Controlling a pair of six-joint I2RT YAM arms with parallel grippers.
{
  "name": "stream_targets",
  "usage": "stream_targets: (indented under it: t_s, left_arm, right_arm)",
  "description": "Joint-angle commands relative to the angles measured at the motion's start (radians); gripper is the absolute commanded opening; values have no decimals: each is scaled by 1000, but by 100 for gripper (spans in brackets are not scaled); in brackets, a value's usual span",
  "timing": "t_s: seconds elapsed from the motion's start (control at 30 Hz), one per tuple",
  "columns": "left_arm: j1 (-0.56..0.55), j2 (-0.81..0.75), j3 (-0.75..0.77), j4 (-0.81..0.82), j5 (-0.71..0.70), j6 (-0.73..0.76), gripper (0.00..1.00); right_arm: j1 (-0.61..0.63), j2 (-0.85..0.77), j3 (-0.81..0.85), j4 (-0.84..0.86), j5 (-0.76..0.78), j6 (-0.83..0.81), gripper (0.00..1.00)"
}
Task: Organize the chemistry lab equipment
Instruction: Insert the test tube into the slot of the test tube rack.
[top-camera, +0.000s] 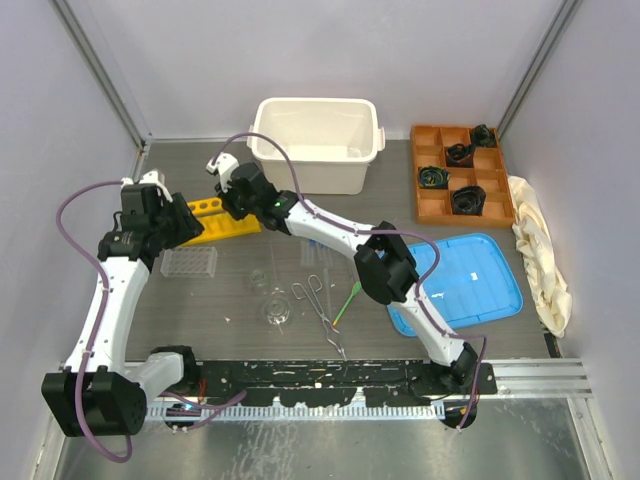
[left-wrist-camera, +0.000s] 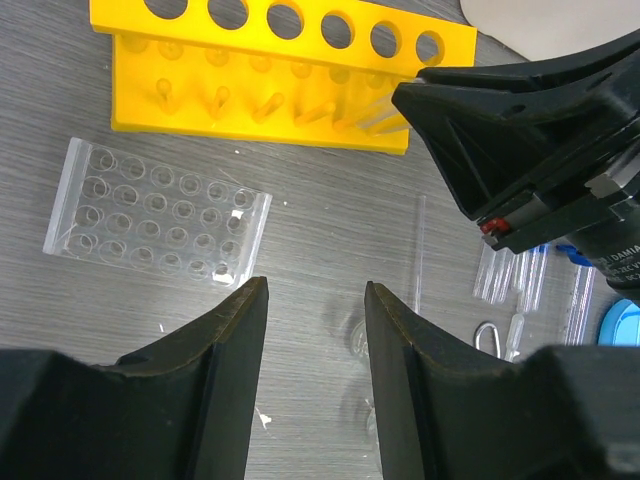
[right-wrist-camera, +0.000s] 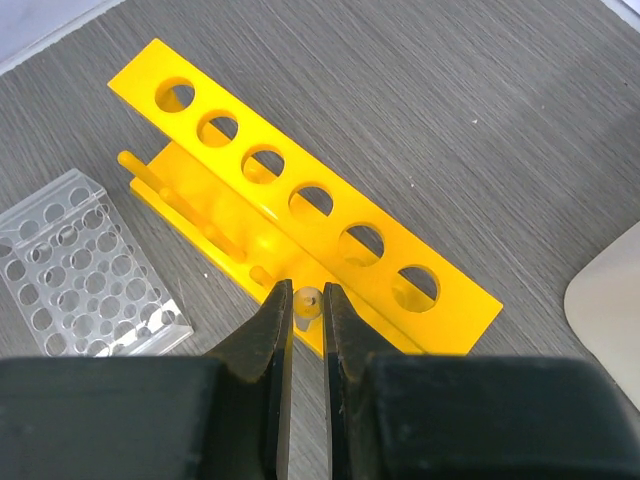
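Observation:
My right gripper is shut on a clear test tube, seen end-on, just over the near edge of the yellow rack. In the left wrist view the tube sticks out below the right gripper's black fingers at the rack. My left gripper hangs open above bare table, nothing between its fingers, near the clear plastic rack. More test tubes lie to the right. Glass flasks, metal tongs and a green spatula lie mid-table.
A white bin stands at the back. An orange compartment tray with black objects sits back right, with a cream cloth beside it. A blue tray lies under the right arm.

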Motion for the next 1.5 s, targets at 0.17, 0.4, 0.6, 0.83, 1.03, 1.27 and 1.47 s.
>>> stream_targets:
  t_s: [0.17, 0.4, 0.6, 0.83, 1.03, 1.27, 1.47]
  left_arm:
    - [6, -14, -5, 47, 30, -3, 45]
    - [5, -8, -8, 49, 41, -7, 47]
    - [6, -11, -6, 46, 56, -8, 47]
    - [-11, -10, -13, 33, 80, -20, 42]
    - [-146, -3, -22, 32, -6, -45, 42]
    - [-390, 155, -1, 108, -117, -109, 44]
    - [-522, 385, 95, 162, -158, -130, 44]
  right_arm:
    - [-9, -15, 52, 47, 12, -12, 10]
    - [-9, -43, 11, 67, 16, -11, 56]
    - [-9, -126, -72, 83, 33, -5, 58]
    - [-14, -373, -309, 96, 210, 12, 57]
    - [-65, -711, -619, 81, 344, 101, 55]
    - [-120, -997, -849, -80, 439, 225, 55]
    - [-139, -1185, -1025, -133, 507, 276, 55]
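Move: The test tube, between the right fingers, is already at its slot near the right end of the yellow rack, the slot about 4 cm straight below that hand. From there the well plate lies some 13 cm left and 8 back, the white bin 16 cm right and 15 ahead. From the left hand the slot is about 7 cm ahead and 5 right; the loose test tubes lie some 20 cm right, 1 ahead, 14 below. The test tube is let go at the rack slot as the right fingers open wide; that hand dips slightly, then swings some 30 cm right, rising about 15 cm and drawing back a little past the white bin's near side, turning about 35 degrees clockwise. The left hand, still open, then goes about 13 cm right and 7 down towards the loose test tubes, yawing clockwise. ##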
